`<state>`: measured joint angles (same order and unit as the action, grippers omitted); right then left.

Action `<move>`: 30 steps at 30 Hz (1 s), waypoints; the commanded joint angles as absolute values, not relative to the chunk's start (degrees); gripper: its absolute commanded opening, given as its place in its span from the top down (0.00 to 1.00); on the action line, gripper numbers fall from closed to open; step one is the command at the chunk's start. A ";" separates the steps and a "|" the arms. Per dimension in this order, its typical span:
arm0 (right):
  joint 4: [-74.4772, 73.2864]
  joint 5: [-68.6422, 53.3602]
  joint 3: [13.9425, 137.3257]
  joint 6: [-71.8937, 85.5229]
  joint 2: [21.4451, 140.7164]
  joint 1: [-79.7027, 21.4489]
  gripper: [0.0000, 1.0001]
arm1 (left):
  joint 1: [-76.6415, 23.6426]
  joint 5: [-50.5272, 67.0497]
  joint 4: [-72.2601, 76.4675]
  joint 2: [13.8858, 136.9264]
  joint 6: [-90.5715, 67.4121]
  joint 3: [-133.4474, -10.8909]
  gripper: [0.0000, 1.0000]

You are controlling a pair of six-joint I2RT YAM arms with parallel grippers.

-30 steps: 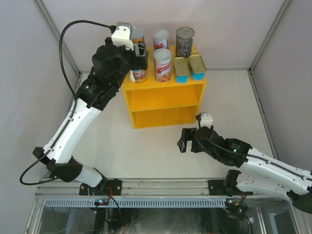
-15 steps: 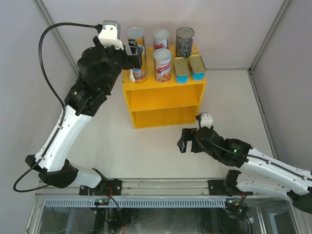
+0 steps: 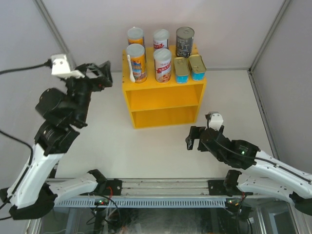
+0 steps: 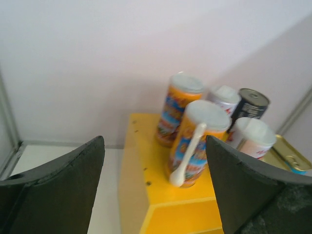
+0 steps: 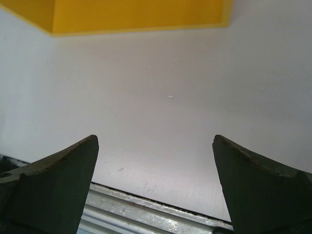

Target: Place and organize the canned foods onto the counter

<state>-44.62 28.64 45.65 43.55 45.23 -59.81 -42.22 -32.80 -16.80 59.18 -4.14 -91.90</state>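
Observation:
The yellow counter [image 3: 165,90] stands at the back of the table with all the canned foods on its top. An orange-blue can with a white spoon [image 3: 136,63] stands front left, and a second orange-blue can [image 3: 135,35] is behind it. Two white-red cans [image 3: 163,65] [image 3: 161,38] fill the middle. A dark grey can [image 3: 185,42] and two teal tins [image 3: 181,69] [image 3: 197,67] sit at the right. My left gripper [image 3: 103,74] hangs open and empty to the left of the counter [image 4: 146,161], facing the spoon can [image 4: 200,141]. My right gripper [image 3: 193,138] is open and empty, low over the table.
White walls with metal corner posts close in the table at the back and on both sides. The counter's two front compartments hold nothing. In the right wrist view the counter's lower edge [image 5: 136,14] is ahead, and a metal rail [image 5: 146,214] runs along the near table edge.
My left gripper has moved away from the spoon can, which stays on the counter, and has drawn back to the left and towards the near side. The right gripper has shifted slightly right.

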 commanded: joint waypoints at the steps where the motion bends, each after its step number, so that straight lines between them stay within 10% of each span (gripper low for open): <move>1: -53.54 41.99 50.68 48.90 41.84 -60.03 0.00 | -42.32 -44.01 -11.50 51.46 -6.79 -82.04 0.13; 15: -89.44 60.69 59.41 76.13 46.30 -56.43 0.00 | -42.28 -46.95 -24.14 34.17 -28.96 -55.06 0.14; 30: -89.86 64.00 61.41 76.03 45.84 -56.49 0.00 | -42.28 -47.94 -28.67 27.10 -31.92 -46.22 0.14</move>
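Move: Every can already stands on the yellow shelf, whose middle is about 16 cm ahead, 21 to the right and 34 below the empty left hand. The front orange can it is leaving lies some 12 cm ahead, 10 to the right and 8 lower; the rear orange can stands 9 cm beyond that one, the front white can 10 cm right of it. From the right hand the front orange can is roughly 22 cm ahead, 30 left and 29 above. Away from the cans and down past the shelf's left side, the open left hand first swings left and slightly back, then sinks fast, about 23 cm in all, its fingers tipping down some 20 degrees. Meanwhile the open right hand sweeps some 16 cm right over bare table, away from the shelf, rising a little and turning clockwise. Neither hand touches anything. ##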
